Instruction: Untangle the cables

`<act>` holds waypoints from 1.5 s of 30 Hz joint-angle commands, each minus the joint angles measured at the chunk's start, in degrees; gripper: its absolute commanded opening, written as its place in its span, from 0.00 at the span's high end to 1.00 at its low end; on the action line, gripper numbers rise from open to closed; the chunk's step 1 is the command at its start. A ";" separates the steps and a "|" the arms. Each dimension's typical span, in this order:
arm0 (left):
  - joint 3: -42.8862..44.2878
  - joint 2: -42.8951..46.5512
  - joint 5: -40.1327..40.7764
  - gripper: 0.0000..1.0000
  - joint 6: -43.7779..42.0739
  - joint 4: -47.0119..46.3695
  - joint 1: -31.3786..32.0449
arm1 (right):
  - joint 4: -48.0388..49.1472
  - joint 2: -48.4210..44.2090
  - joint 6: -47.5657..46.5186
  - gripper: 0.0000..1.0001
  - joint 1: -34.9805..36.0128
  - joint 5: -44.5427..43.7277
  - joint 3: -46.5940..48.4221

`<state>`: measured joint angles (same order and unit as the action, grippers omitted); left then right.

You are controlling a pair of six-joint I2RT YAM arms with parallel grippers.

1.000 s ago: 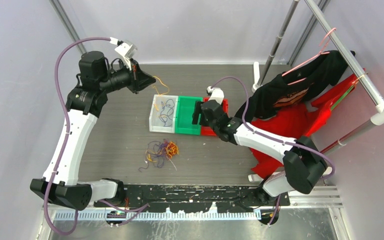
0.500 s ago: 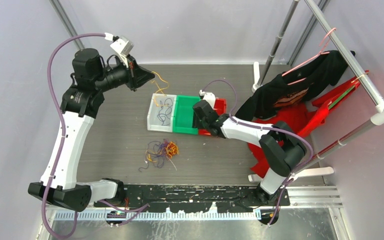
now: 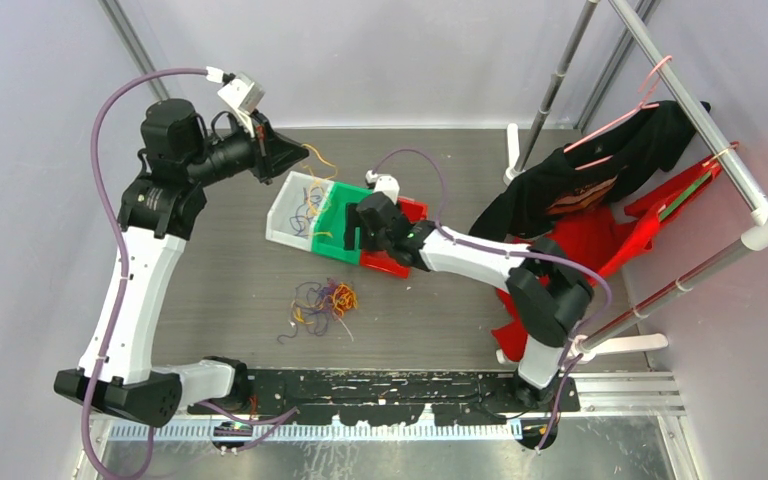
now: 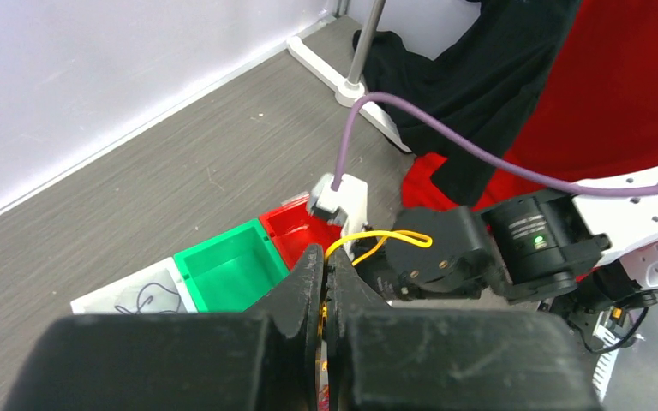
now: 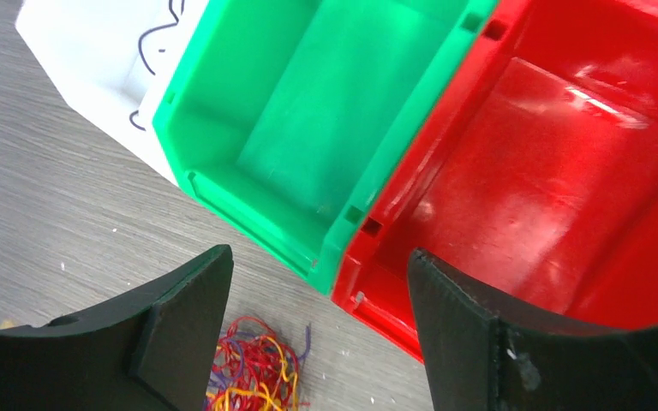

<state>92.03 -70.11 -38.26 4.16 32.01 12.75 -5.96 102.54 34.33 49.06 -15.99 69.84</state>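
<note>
The cables (image 3: 322, 303) lie as a loose purple, orange-yellow and red tangle on the table in front of the bins, and the tangle (image 5: 253, 368) also shows low in the right wrist view. My left gripper (image 3: 298, 152) is raised at the back left, shut on a single yellow cable (image 4: 385, 235) that loops out past its tips (image 4: 326, 257). Purple strands (image 3: 310, 205) lie in the white bin (image 3: 278, 218). My right gripper (image 3: 352, 228) stands open over the near edge of the green bin (image 5: 308, 111) and red bin (image 5: 565, 171), with nothing between its fingers (image 5: 184, 300).
The white, green (image 3: 330, 250) and red (image 3: 385, 262) bins form one skewed row mid-table. Black and red garments (image 3: 580, 190) hang on a rack (image 3: 700, 110) at the right, with a white stand foot (image 3: 513, 150) behind.
My right gripper has moved left across the bins, and the bin row has slid left and turned askew. The left gripper rose slightly, still holding the yellow cable.
</note>
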 commanded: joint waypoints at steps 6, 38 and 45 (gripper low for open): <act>0.40 -5.43 -2.25 1.00 5.57 -4.82 4.94 | -2.54 -23.09 1.88 0.20 -6.84 -4.25 -7.43; 8.94 -29.04 7.79 1.00 -4.01 -3.86 19.04 | -6.47 -34.49 5.16 0.23 -12.60 -13.99 -17.54; 3.74 -29.45 15.17 1.00 -12.11 -2.74 21.82 | -8.83 -35.53 5.97 0.19 -14.19 -15.04 -17.03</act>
<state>97.43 -100.25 -28.21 -1.91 30.35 32.62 -15.25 69.65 38.48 35.66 -28.75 51.13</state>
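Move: The left hand, already pinching a yellow cable, has the red bin about 16 cm to its right, 7 cm ahead and 40 cm below. The green bin is some 5 cm right and 10 ahead of that hand, the white bin 4 cm left and 12 ahead, and the cable tangle 7 cm back and 1 cm right. From the open right hand, the red bin is about 8 cm right, 2 ahead and 8 below. Left lowers its yellow cable some 17 cm and right, towards the red bin; open right hand retreats rightward. ##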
